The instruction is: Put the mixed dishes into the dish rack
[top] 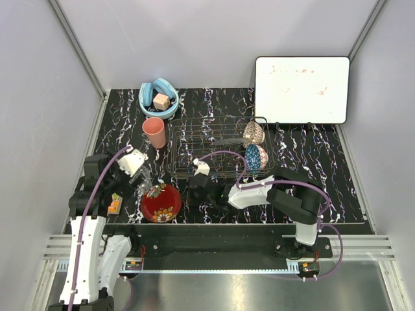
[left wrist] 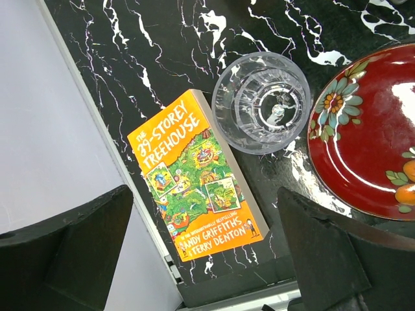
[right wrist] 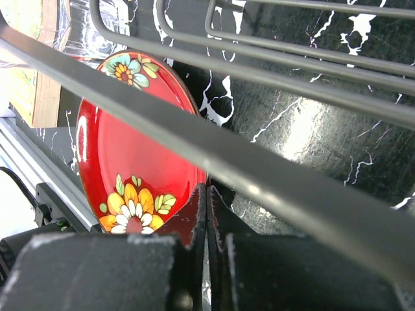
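Observation:
The red floral bowl sits on the table in front of the dish rack; it also shows in the right wrist view and the left wrist view. My right gripper is shut, its fingertips pinched at the bowl's right rim. The clear glass tumbler stands upright left of the bowl. My left gripper is open and empty above it. The blue patterned bowl and the pale speckled bowl stand in the rack's right end. The salmon-pink cup stands left of the rack. No clear glass bowl shows.
An orange book lies at the table's left edge beside the tumbler. Light-blue headphones with a wooden block lie at the back left. A whiteboard leans at the back right. A rack wire crosses close over my right gripper.

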Robot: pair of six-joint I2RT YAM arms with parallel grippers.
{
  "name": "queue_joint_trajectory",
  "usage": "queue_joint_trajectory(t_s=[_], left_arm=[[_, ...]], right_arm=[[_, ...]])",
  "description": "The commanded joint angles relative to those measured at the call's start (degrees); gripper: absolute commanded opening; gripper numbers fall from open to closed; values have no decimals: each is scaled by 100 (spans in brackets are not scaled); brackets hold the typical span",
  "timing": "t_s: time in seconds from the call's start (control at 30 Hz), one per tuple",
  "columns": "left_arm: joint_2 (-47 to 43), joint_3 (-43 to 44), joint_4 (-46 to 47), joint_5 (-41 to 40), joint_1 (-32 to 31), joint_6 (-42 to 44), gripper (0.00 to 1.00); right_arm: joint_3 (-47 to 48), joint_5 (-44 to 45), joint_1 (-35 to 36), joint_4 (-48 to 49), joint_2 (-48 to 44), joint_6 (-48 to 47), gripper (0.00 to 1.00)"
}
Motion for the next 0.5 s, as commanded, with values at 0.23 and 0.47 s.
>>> queue_joint_trajectory(t_s=[0.23,0.47], left_arm=[[44,247,58,-10,-18,152,99],[-368,-674,-110,-658,-18,1487,99]], right_arm=[[-493,345,60,-757,-678,152,0],[-723,618,78,-1267,-1260,-5,0]])
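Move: The red plate lies with its right-hand rim at my right fingertips, its middle about 9 cm to my right hand's left, 2 cm back and level in height. The glass stands some 7 cm left of the plate's middle and 9 cm farther out. The dish rack's middle is roughly 19 cm ahead of my right hand and 12 cm to its right. From my left hand, the plate is about 12 cm right, 4 cm back and 16 cm below. After a brief stay at the plate's rim, I draw my right hand away to the right, about 5 cm and slightly back, staying low and almost level over the bare table in front of the rack. Its already shut fingers come free of the rim with nothing between them and stay shut, the wrist rolling only some 5 degrees. My left hand, still wide open, just begins to sink. ##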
